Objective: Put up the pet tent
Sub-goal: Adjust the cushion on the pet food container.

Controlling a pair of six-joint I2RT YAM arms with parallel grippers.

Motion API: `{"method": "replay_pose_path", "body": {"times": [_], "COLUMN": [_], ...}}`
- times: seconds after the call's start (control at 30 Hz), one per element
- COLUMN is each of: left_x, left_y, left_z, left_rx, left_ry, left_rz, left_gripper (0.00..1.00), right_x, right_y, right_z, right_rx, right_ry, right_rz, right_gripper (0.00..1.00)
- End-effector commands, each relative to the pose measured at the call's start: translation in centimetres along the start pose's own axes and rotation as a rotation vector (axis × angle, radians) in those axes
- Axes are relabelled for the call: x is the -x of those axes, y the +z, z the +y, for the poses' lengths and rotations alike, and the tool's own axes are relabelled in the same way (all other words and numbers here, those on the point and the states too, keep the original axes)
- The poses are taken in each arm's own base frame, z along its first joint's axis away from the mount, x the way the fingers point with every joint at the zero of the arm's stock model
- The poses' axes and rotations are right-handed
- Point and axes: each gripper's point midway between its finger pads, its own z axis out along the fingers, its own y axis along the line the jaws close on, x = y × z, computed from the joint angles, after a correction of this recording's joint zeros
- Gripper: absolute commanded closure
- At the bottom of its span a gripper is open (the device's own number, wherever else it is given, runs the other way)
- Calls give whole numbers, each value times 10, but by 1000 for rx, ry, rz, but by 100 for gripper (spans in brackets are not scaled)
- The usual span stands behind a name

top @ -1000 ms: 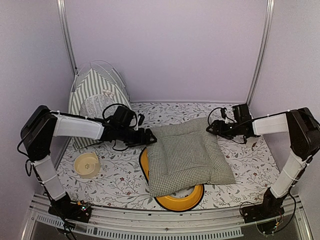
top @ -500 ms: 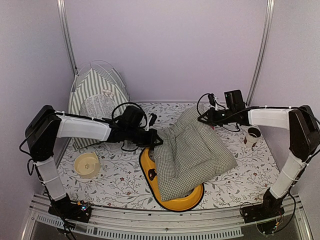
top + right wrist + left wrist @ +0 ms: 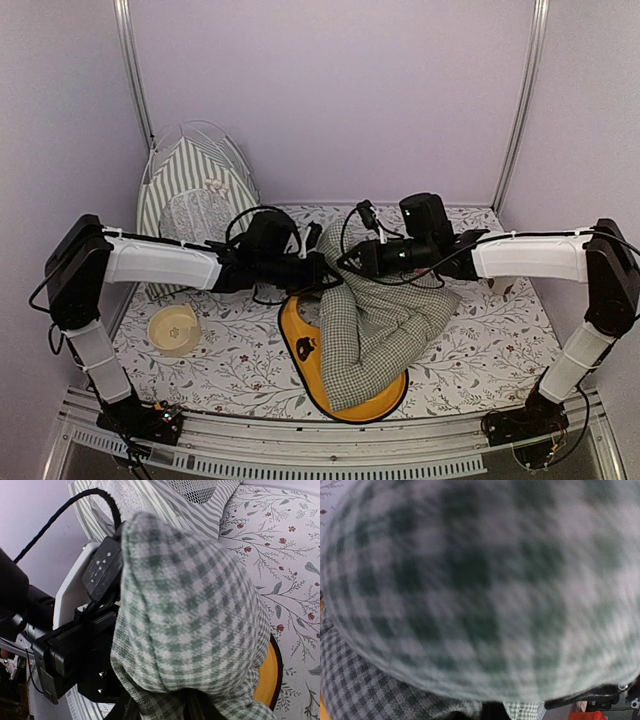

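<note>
The pet tent (image 3: pixel 195 190), green-and-white striped with white poles and a mesh window, stands upright at the back left; its striped fabric (image 3: pixel 165 502) also shows in the right wrist view. The green-checked cushion (image 3: pixel 375 310) lies folded and bunched over a yellow tray (image 3: pixel 300 345). My left gripper (image 3: pixel 320 272) is shut on the cushion's left edge, and the checked fabric (image 3: pixel 470 590) fills its wrist view. My right gripper (image 3: pixel 352 262) is opening at a bulging fold of the cushion (image 3: pixel 195 630), right beside the left gripper. Both sets of fingertips are hidden by fabric.
A beige bowl (image 3: pixel 173 328) sits at the front left on the floral mat (image 3: pixel 500 340). The left arm's black wrist body and cable (image 3: pixel 75 645) are close against the right gripper. Purple walls and metal frame posts (image 3: pixel 130 70) enclose the space.
Both grippers shut on the cushion, and the right one is now opening. The right one carried its corner left across to the left gripper, folding the cushion over and baring more of the yellow tray.
</note>
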Motion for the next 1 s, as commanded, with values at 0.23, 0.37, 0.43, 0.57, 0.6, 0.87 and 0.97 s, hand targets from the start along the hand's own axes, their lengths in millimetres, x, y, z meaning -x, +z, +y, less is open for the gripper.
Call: {"method": "replay_pose_path", "body": {"times": [0.23,0.37,0.43,0.57,0.6,0.87,0.97], "left_x": [11,13,14,19,20,27,29], "left_y": [14,16,17,15,15,15,13], "left_z": [-14,-17,-16,-14,-14,-15,-18], "left_rx": [-115,-156,-170,-180,-185,-205,-208], "left_ry": [-108,-138,-153,-161,-162,-156,-147], "left_rz": [-45,-30,-24,-24,-21,-1,-3], "left_gripper": [100,100,100,100,100,100,100], "right_x": [-54,-75,-83,-98,-101,-131,-137], "right_y": [5,5,5,9,11,30,31], "right_z": [-3,-9,-12,-16,-18,-29,-37], "right_rx": [16,-36,-56,-99,-114,-223,-261], "right_ry": [-51,-113,-139,-196,-215,-338,-345], "right_rz": [57,82,95,125,135,240,265], "right_gripper": [37,30,27,24,24,23,25]}}
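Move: The left hand already pinches the cushion by its gathered far-left part. The cushion's middle is some 10 cm back and 14 cm right of it, about 8 cm lower. For the right hand, its fingers already starting to open, that middle is about 10 cm back, 7 cm right and 12 cm down. Beneath, the pet food container's middle lies some 14 cm back and 4 cm right of the left hand; the tent is about 30 cm left, 9 cm ahead. Downward and back towards its base, the right hand sinks some 6 cm and draws back 3 to 4 cm along the cushion's fold below the left grip, fingers opening wide and the wrist rolling and tipping them lower, about 20 degrees in all. The left hand stays shut on the cushion, easing it down about 3 cm while rolling slightly. ##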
